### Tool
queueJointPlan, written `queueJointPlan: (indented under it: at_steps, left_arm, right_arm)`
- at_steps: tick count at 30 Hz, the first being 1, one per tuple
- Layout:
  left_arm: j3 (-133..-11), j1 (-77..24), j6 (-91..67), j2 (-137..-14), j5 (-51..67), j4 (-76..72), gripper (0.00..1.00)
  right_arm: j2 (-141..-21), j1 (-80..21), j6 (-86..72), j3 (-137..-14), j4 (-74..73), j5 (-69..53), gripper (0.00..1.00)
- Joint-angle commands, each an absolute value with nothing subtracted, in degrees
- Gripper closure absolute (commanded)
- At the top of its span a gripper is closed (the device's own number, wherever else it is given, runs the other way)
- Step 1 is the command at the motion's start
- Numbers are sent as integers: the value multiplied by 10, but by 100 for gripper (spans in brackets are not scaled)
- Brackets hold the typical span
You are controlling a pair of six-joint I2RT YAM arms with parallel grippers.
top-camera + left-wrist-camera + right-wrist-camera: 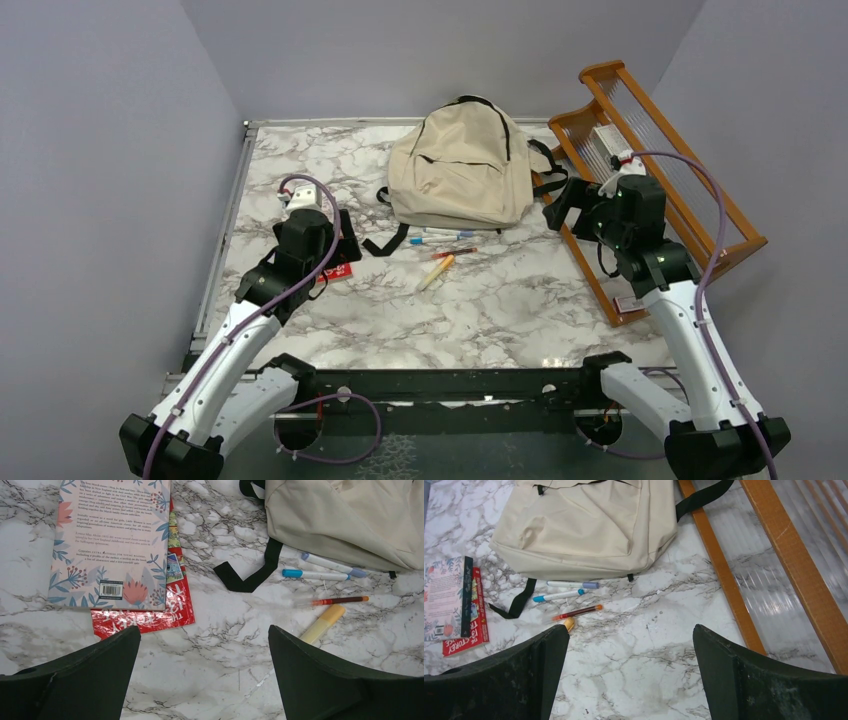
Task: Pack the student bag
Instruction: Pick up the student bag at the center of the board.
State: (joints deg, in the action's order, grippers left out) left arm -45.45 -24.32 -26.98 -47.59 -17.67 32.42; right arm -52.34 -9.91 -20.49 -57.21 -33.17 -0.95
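The student bag [462,165], a beige backpack with black zippers, lies flat at the back middle of the marble table, zippers shut; it also shows in the right wrist view [589,525] and the left wrist view [350,515]. In front of it lie a lilac-capped marker [327,564], a blue marker [312,574], a red pen [340,600] and a yellow highlighter [322,623]. A floral book [107,540] lies on a red book [150,617] at the left. My left gripper [204,630] is open and empty above bare table beside the books. My right gripper [630,629] is open and empty, right of the pens.
A wooden rack [650,190] with clear ribbed panels lies along the table's right side, close to my right arm. A black bag strap [252,577] trails on the table between the books and the markers. Grey walls enclose the table.
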Motion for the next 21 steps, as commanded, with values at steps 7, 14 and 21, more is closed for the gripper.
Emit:
queueJointPlan:
  at_steps: [7, 14, 21]
  left_arm:
    - [-453, -239, -275, -494, -194, 324, 1]
    - [-447, -239, -278, -486, -189, 323, 1]
    - [-446, -239, -279, -488, -189, 323, 1]
  right_arm:
    - [-545, -99, -203, -597, -313, -3, 0]
    - [-605, -99, -158, -640, -308, -77, 0]
    - [-721, -100, -128, -707, -293, -227, 1]
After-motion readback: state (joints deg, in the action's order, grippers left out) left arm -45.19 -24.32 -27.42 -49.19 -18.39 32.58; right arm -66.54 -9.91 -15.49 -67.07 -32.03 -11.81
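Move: Ahead and to the left of the right hand lies the student bag, its middle some 21 cm farther out, 17 cm left and 21 cm below. The wooden rack's middle is about 11 cm ahead and 20 cm right, the red marker about 2 cm ahead and 19 cm left, the blue marker roughly 5 cm ahead and 23 cm left. From the left hand the bag lies about 24 cm ahead, 24 cm right and 15 cm below. Swinging in towards the right side of the student bag, the right hand first eases straight forward, then veers forward and left, gathering speed, about 4 cm each way and nearly level. Its wrist turns some 10 degrees counter-clockwise, the fingers stay wide open, and it touches nothing yet. ##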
